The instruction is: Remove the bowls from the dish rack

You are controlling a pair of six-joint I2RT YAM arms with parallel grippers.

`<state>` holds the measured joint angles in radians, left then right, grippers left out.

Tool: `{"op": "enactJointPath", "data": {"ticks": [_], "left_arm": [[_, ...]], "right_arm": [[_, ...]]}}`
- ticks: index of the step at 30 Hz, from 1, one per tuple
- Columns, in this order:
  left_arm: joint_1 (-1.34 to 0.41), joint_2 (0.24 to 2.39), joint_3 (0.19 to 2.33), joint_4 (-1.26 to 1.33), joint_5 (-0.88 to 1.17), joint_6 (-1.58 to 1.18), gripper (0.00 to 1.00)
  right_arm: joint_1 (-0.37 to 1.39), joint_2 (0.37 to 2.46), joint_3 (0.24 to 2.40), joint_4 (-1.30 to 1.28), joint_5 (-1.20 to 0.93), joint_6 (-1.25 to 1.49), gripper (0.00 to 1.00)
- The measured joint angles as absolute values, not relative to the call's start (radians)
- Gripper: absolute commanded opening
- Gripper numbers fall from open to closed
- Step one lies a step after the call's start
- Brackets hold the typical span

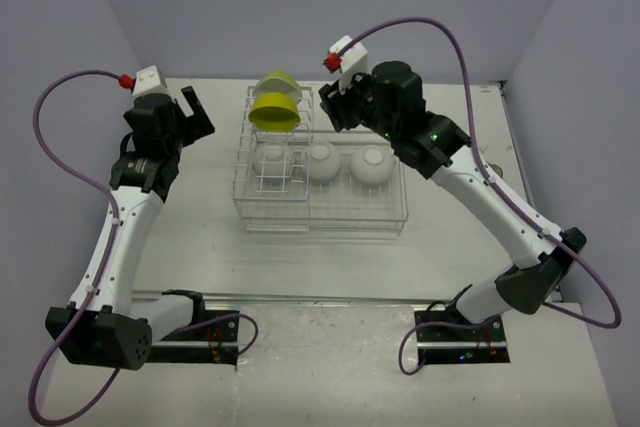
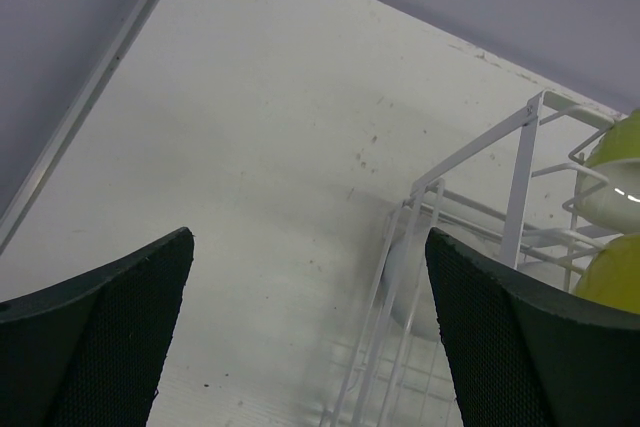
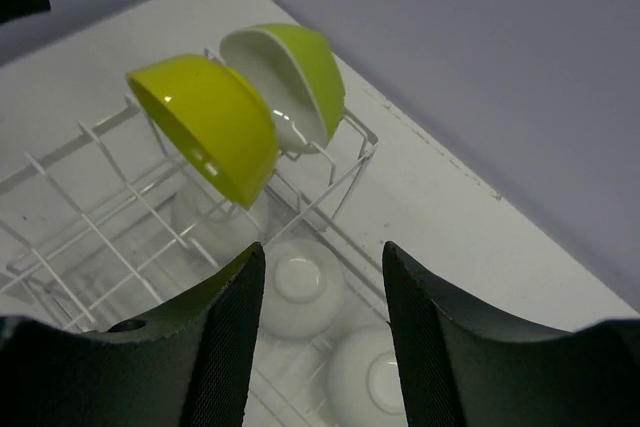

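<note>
The dish rack stands mid-table. Two lime-yellow bowls lean in its taller slotted end. Three white bowls lie upside down in the low basket. My right gripper hovers open above the rack's far side. In the right wrist view its jaws are apart and hold nothing, with a white bowl below and the yellow bowl ahead. My left gripper is wide open and empty, left of the rack.
Grey walls close the table in at the back and on both sides. A metal rail runs along the table's left edge. Bare tabletop lies left of and in front of the rack. Purple cables loop off both arms.
</note>
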<state>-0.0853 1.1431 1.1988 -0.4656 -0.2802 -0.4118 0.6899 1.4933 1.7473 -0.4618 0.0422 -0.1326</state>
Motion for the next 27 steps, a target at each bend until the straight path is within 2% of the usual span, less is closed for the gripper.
{"op": "enactJointPath", "data": {"ticks": [5,19,27], "left_arm": [[-0.085,1.108,1.171,-0.45,-0.28,-0.428,0.97],[-0.085,1.045,1.048,-0.39,-0.284,-0.47,0.97],[-0.085,1.008,0.993,-0.338,-0.285,-0.489,0.97]], "right_arm": [[0.772,1.5,1.626,-0.336,0.125,-0.266,0.51],[0.918,1.533,1.581,-0.111,0.218,-0.431,0.5],[0.943,1.592,1.544,-0.06,0.224,-0.482,0.49]]}}
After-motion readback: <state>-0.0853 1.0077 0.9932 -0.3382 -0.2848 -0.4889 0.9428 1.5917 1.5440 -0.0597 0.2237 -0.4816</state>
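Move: The yellow bowl on the rack's upper tier sits about 14 cm to the right hand's left, 6 cm farther out and some 12 cm lower. The light green bowl is about 7 cm beyond it at the same height; the middle white bowl on the lower tier is roughly 5 cm ahead of the hand, 3 cm left and 28 cm down. From the left hand, the yellow bowl lies some 20 cm right, 5 cm ahead and 6 cm below. Heading for the yellow bowl, the empty right hand sweeps about 10 cm left, dipping, coming back up, then sinking again to end some 4 cm lower. Its fingertips tilt up by nearly 20 degrees to almost level, and the fingers stay half open, pointing forward-left at the bowl's open side. The open left hand eases a couple of centimetres back and down. ##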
